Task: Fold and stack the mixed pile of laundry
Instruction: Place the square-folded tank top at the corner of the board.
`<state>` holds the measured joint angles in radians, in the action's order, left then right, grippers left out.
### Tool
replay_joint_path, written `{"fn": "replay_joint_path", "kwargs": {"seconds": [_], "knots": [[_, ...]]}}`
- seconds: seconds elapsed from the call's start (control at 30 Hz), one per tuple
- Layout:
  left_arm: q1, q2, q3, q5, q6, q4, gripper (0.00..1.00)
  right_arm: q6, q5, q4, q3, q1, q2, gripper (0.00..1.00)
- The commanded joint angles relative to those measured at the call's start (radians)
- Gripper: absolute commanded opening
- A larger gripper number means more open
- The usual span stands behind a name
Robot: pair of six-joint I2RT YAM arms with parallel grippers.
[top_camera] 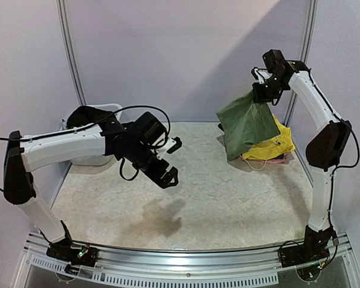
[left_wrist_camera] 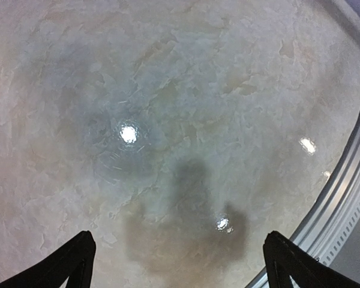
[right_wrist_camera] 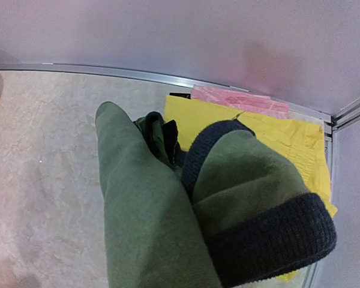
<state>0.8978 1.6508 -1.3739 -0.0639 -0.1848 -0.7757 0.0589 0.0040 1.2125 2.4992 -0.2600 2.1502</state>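
Observation:
My right gripper (top_camera: 262,93) is raised at the back right, shut on the top of an olive-green tank top (top_camera: 247,123) that hangs down from it. The shirt's lower edge hangs in front of a bright yellow garment (top_camera: 276,146) that lies folded on the table. In the right wrist view the olive shirt (right_wrist_camera: 144,204) and its navy trim (right_wrist_camera: 270,240) fill the foreground and hide my fingers; the yellow garment (right_wrist_camera: 288,138) lies below, with a pink piece (right_wrist_camera: 240,99) beyond it. My left gripper (top_camera: 173,161) hovers open above bare table (left_wrist_camera: 168,90), with nothing between the fingertips (left_wrist_camera: 81,246).
A white tub (top_camera: 111,107) stands at the back left, partly behind my left arm. A dark piece (top_camera: 283,159) peeks out under the yellow garment. The metal table rail (left_wrist_camera: 348,198) runs along the near edge. Walls close in behind and on the right.

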Motion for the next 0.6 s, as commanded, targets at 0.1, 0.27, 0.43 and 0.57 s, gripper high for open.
{"fn": "replay_joint_path", "kwargs": {"seconds": [0.1,0.27,0.43,0.57], "knots": [[-0.011,-0.04,0.026,-0.006,0.006,-0.033,1.0,-0.124,0.053,-0.073,-0.005,0.072,0.029,0.0],[-0.013,-0.048,0.026,-0.002,0.017,-0.064,1.0,-0.168,0.046,-0.115,-0.013,0.099,0.077,0.0],[-0.013,-0.052,0.03,-0.003,0.018,-0.083,1.0,-0.216,0.083,-0.168,-0.046,0.117,0.117,0.0],[-0.013,-0.054,0.032,-0.006,0.018,-0.1,1.0,-0.233,0.103,-0.211,-0.06,0.147,0.151,0.0]]}}
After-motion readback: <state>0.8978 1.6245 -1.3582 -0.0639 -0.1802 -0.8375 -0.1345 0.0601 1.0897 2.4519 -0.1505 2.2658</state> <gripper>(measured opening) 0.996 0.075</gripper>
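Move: Below the right hand's grip, the yellow cloth topping the laundry stack is centred some 24 cm down, about 5 cm back and 5 cm to the right; the pink cloth under it sits about 5 cm back, 6 cm right and 27 cm down. The held green tank top hangs with its middle about 8 cm back, 3 cm left and 13 cm below. For the left hand, the yellow cloth is roughly 21 cm ahead, 44 cm right and 11 cm lower. Swinging back rightwards about 6 cm over the stack, the right hand carries the hanging tank top, then eases forward some 5 cm and sinks about 6 cm towards the yellow cloth, dropping faster near the end. The hand rolls about 10 degrees, its left side dipping, and the fingers stay shut on the green fabric. ##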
